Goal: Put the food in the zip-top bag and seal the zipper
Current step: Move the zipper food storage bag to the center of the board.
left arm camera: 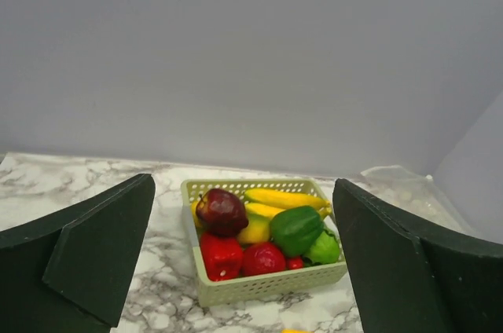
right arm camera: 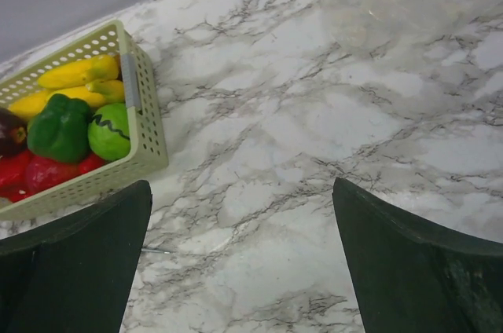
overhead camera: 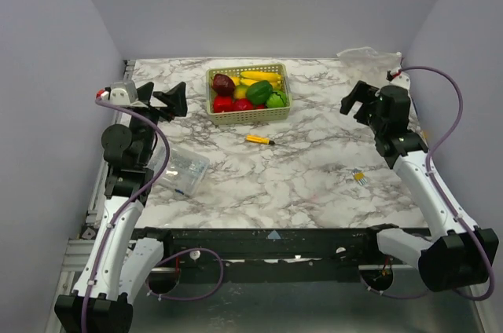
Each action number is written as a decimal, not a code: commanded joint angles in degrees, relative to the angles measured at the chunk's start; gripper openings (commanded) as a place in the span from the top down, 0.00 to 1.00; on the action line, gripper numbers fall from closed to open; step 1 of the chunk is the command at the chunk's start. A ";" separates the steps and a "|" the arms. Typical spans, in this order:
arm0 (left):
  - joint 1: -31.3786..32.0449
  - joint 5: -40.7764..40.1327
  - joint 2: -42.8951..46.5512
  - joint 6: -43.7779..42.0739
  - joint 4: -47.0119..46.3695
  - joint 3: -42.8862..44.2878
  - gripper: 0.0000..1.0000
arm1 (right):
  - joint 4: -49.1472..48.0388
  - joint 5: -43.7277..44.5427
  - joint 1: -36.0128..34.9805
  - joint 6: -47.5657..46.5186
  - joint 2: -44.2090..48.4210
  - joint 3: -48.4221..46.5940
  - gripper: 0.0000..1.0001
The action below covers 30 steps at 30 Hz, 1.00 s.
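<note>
The food [overhead camera: 250,89] lies heaped in a yellow-green mesh basket [overhead camera: 248,117] at the back middle of the table. In it are a green pepper [left arm camera: 295,228], a dark-red apple [left arm camera: 222,211], red round pieces [left arm camera: 263,258] and yellow pieces [left arm camera: 283,198]. The zip-top bag [overhead camera: 368,54] lies crumpled in the back right corner, also seen in the left wrist view [left arm camera: 397,188]; its zipper is not distinguishable. My left gripper [overhead camera: 173,101] hovers open left of the basket, facing it [left arm camera: 242,192]. My right gripper [overhead camera: 357,104] hangs open over bare marble right of the basket [right arm camera: 242,192].
A thin yellow-and-black stick [overhead camera: 260,140] lies in front of the basket. A flat clear packet with bluish contents [overhead camera: 182,170] rests near the left arm. A small yellow item [overhead camera: 358,177] lies by the right arm. Grey walls enclose the table on three sides.
</note>
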State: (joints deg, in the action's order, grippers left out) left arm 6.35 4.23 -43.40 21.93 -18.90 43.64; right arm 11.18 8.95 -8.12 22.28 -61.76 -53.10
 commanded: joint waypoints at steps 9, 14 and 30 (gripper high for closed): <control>5.25 -2.35 -0.34 -2.37 10.46 2.24 0.01 | 2.13 13.91 0.48 4.14 -15.55 -11.78 0.00; 8.29 3.66 -3.49 -6.09 14.00 5.40 0.02 | 0.78 20.98 0.48 5.85 -26.14 -19.86 0.00; 17.52 3.33 -6.79 -16.73 23.13 8.13 0.01 | -14.60 21.97 2.32 -25.87 -59.65 -41.06 0.01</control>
State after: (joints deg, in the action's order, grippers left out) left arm 21.93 9.02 -50.59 8.47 1.67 50.15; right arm 0.78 29.63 -6.61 8.67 -116.05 -89.34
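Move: From the right hand the food storage bag, spread flat at the far right corner, lies about 28 cm ahead, 12 cm to the right and 22 cm below. The produce basket stands some 16 cm ahead and 36 cm to the left, and the yellow screwdriver roughly 3 cm ahead and 31 cm left, both at table height. From the left hand the bag is about 33 cm ahead, 62 cm right and 38 cm down. Towards the food storage bag at the far right, the right hand reaches about 20 cm forward, gathering speed and in its last part also sinking nearly 10 cm and drifting right; late on it rolls left side down, its fingers wide open and touching nothing yet. The open left hand sinks and swings to the right, tipping down and turning clockwise. ##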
